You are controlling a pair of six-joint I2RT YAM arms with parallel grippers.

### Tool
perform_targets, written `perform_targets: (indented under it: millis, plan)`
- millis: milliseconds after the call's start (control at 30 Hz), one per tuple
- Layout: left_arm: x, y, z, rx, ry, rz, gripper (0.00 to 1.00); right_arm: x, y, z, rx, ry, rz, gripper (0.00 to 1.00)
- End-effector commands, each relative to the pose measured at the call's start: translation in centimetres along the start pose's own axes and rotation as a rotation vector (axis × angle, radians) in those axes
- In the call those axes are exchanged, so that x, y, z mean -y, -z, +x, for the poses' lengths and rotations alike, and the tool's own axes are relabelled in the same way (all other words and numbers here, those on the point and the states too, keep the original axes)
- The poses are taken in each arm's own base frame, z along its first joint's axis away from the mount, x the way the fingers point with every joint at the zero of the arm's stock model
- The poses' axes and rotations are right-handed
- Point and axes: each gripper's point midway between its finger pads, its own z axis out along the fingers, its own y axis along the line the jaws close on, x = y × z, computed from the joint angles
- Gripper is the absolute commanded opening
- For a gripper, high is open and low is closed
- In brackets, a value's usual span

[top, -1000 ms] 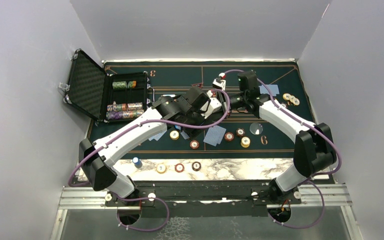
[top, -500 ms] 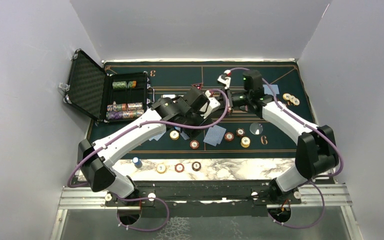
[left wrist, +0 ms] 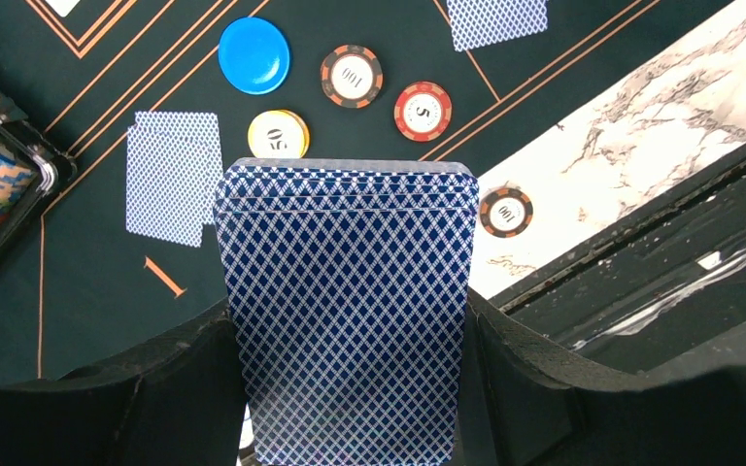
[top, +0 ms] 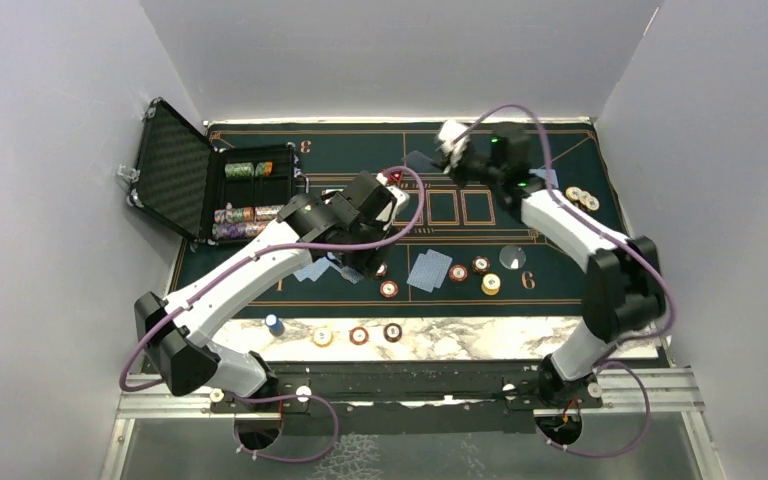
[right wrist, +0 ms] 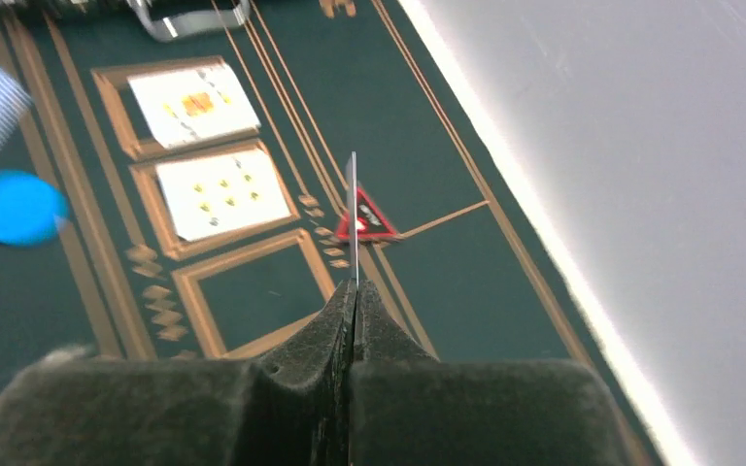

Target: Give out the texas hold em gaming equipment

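Observation:
My left gripper is shut on a deck of blue-backed cards, held above the mat's near left part. Below it lie a blue disc, a yellow chip, two red-brown chips and a face-down card. My right gripper is shut on a single card, seen edge-on, up over the far middle of the mat. The red triangular marker lies under that card. Two face-up cards fill orange boxes beside it.
The open black case with chip stacks stands at the far left. Face-down cards, chips and a clear disc lie mid-mat. Chips sit at the right; three chips line the marble edge.
My right gripper has shut on one card and carried it up toward the far edge. My left arm has drawn back to the left with the deck.

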Motion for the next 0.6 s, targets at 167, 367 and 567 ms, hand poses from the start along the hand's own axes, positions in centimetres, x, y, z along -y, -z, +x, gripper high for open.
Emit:
perform_targets:
  millis: [167, 367, 567]
  plan:
    - [-1.4, 3.6, -0.1, 0.08, 0.1, -0.014, 0.0, 0.2, -6.4, 7.4, -0.175, 0.81, -0.129, 0.01]
    - [-2.1, 3.6, -0.4, 0.081, 0.102, -0.019, 0.0, -5.8, -6.9, 11.0, -0.158, 0.807, -0.277, 0.01]
    - [-2.0, 3.5, -0.8, 0.087, 0.08, -0.005, 0.0, -7.7, -8.1, 13.1, -0.161, 0.757, -0.313, 0.01]
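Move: The right hand already pinches one card. The empty third box of the middle row lies about 8 cm to its left, 3 cm ahead and some 23 cm below. The six of clubs in the second box is roughly 8 cm farther left in the same row, and the red all-in marker stands about 9 cm beyond the empty box and 2 cm left of it. From the left hand, holding the deck, the empty box is some 24 cm ahead, 8 cm right and 20 cm below. Keeping the card pinched in its shut fingertips, the right hand sinks about 15 cm towards the empty third box. It first swings some 4 cm forward, then draws back again while easing left about 5 cm, tipping the fingers further down and turning counter-clockwise. The left hand keeps its grip on the deck and shifts a little left and up. ##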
